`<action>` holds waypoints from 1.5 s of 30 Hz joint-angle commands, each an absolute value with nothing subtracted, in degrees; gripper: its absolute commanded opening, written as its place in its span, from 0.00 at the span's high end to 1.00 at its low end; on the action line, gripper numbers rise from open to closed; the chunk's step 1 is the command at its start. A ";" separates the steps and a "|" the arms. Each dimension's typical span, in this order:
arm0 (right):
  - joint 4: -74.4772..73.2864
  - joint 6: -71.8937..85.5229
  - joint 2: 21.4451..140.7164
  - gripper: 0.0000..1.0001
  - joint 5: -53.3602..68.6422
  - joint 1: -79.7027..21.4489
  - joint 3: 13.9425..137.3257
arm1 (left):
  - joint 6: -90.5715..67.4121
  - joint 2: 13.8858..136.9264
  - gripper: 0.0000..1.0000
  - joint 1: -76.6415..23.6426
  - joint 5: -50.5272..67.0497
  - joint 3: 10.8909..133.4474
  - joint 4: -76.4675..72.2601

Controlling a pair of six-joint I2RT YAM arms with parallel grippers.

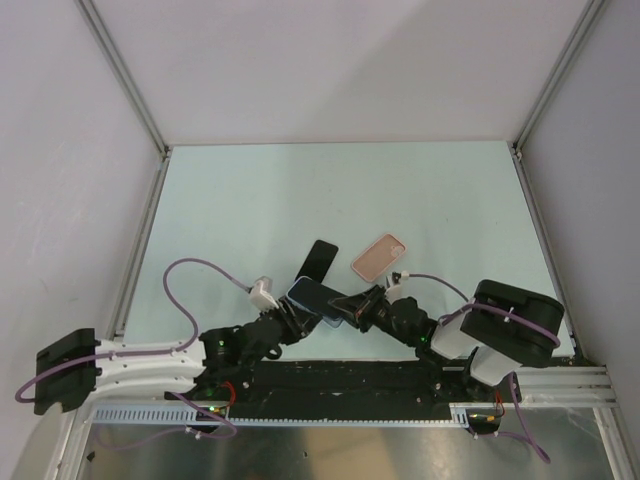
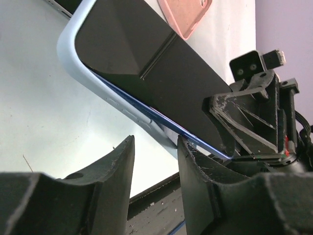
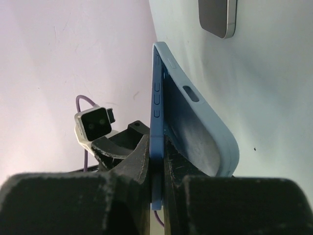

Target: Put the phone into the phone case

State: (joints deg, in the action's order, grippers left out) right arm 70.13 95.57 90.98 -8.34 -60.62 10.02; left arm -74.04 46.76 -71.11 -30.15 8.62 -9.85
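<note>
The phone (image 1: 318, 300), with a black screen and blue edge, is held off the table between the two arms. A light blue-grey cover (image 3: 195, 127) hangs partly peeled off its back. My right gripper (image 1: 352, 306) is shut on the phone's edge (image 3: 156, 112). My left gripper (image 1: 294, 318) is open and empty just under the phone's other end; in the left wrist view the phone (image 2: 146, 58) is above its gripper (image 2: 155, 147). The salmon-pink phone case (image 1: 380, 257) lies flat on the table beyond the grippers. It also shows in the left wrist view (image 2: 188, 14).
A black slab (image 1: 318, 262) with a silver edge lies on the table just behind the phone, left of the pink case, and shows in the right wrist view (image 3: 217, 17). White walls close the table on three sides. A black rail runs along the near edge.
</note>
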 commanded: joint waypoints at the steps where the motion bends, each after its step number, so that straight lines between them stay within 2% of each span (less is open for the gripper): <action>1: 79.51 96.35 86.57 1.00 -9.71 -62.38 10.01 | -76.17 49.83 0.57 -70.67 -35.78 8.47 -14.30; 9: 71.44 96.04 78.29 1.00 -11.32 -63.50 7.27 | -73.68 54.62 0.61 -70.21 -38.00 8.41 -21.37; 14: 60.07 93.97 68.64 1.00 -13.25 -63.74 6.05 | -70.07 55.09 0.70 -70.06 -38.09 8.24 -23.31; 16: 52.09 92.51 63.04 1.00 -13.88 -63.59 6.52 | -67.18 53.70 0.76 -70.01 -37.60 8.08 -23.32; 19: 28.57 87.67 50.41 1.00 -16.16 -63.11 11.65 | -60.26 50.88 0.83 -68.09 -33.08 8.48 -22.99; 22: 3.78 79.81 38.35 1.00 -22.19 -62.85 18.75 | -51.90 49.01 0.88 -62.12 -20.99 11.45 -20.12; 24: -6.83 74.66 31.87 1.00 -25.30 -61.75 23.12 | -46.59 48.73 0.92 -57.96 -12.85 15.12 -15.67; 27: -18.99 67.04 26.02 1.00 -25.95 -56.88 29.61 | -35.83 51.10 0.93 -53.08 -0.43 24.72 -5.50; 31: -28.24 58.23 26.06 1.00 -18.57 -46.27 36.80 | -16.33 65.17 0.95 -50.76 20.23 43.69 15.60; 35: -31.84 51.08 29.39 1.00 -8.83 -35.83 40.69 | -3.46 80.02 0.97 -50.70 35.17 58.93 30.71; 40: -35.39 45.11 33.21 1.00 0.11 -25.26 42.85 | 5.27 94.13 0.93 -52.93 39.02 67.77 39.06; 45: -36.36 43.50 33.90 1.00 2.26 -22.87 42.97 | 8.05 104.44 0.91 -53.65 33.27 71.65 41.84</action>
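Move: Just ahead of the half-open left fingers is the near edge of the pale blue phone case, its middle about 4 cm forward and 1 cm to the right. The case hangs askew under the phone that the right hand holds. From the right hand the case's middle is roughly 7 cm left, 1 cm forward and 2 cm below. On the table some 7 cm below the left hand, the spare black phone lies 14 cm ahead and 1 cm right, the pink case 14 cm ahead and 16 cm right. Easing about 2 cm forward, the left fingers close on the case's edge and pinch it, while the right hand, still gripping the phone, lifts some 5 cm. Then the right hand swings up and about 20 cm right, away from the case, rolling its left side down nearly 50 degrees and sinking again at the end. The left hand arcs up 10 cm and rightward with the case, turning some 75 degrees clockwise, and drops back to its starting height. ##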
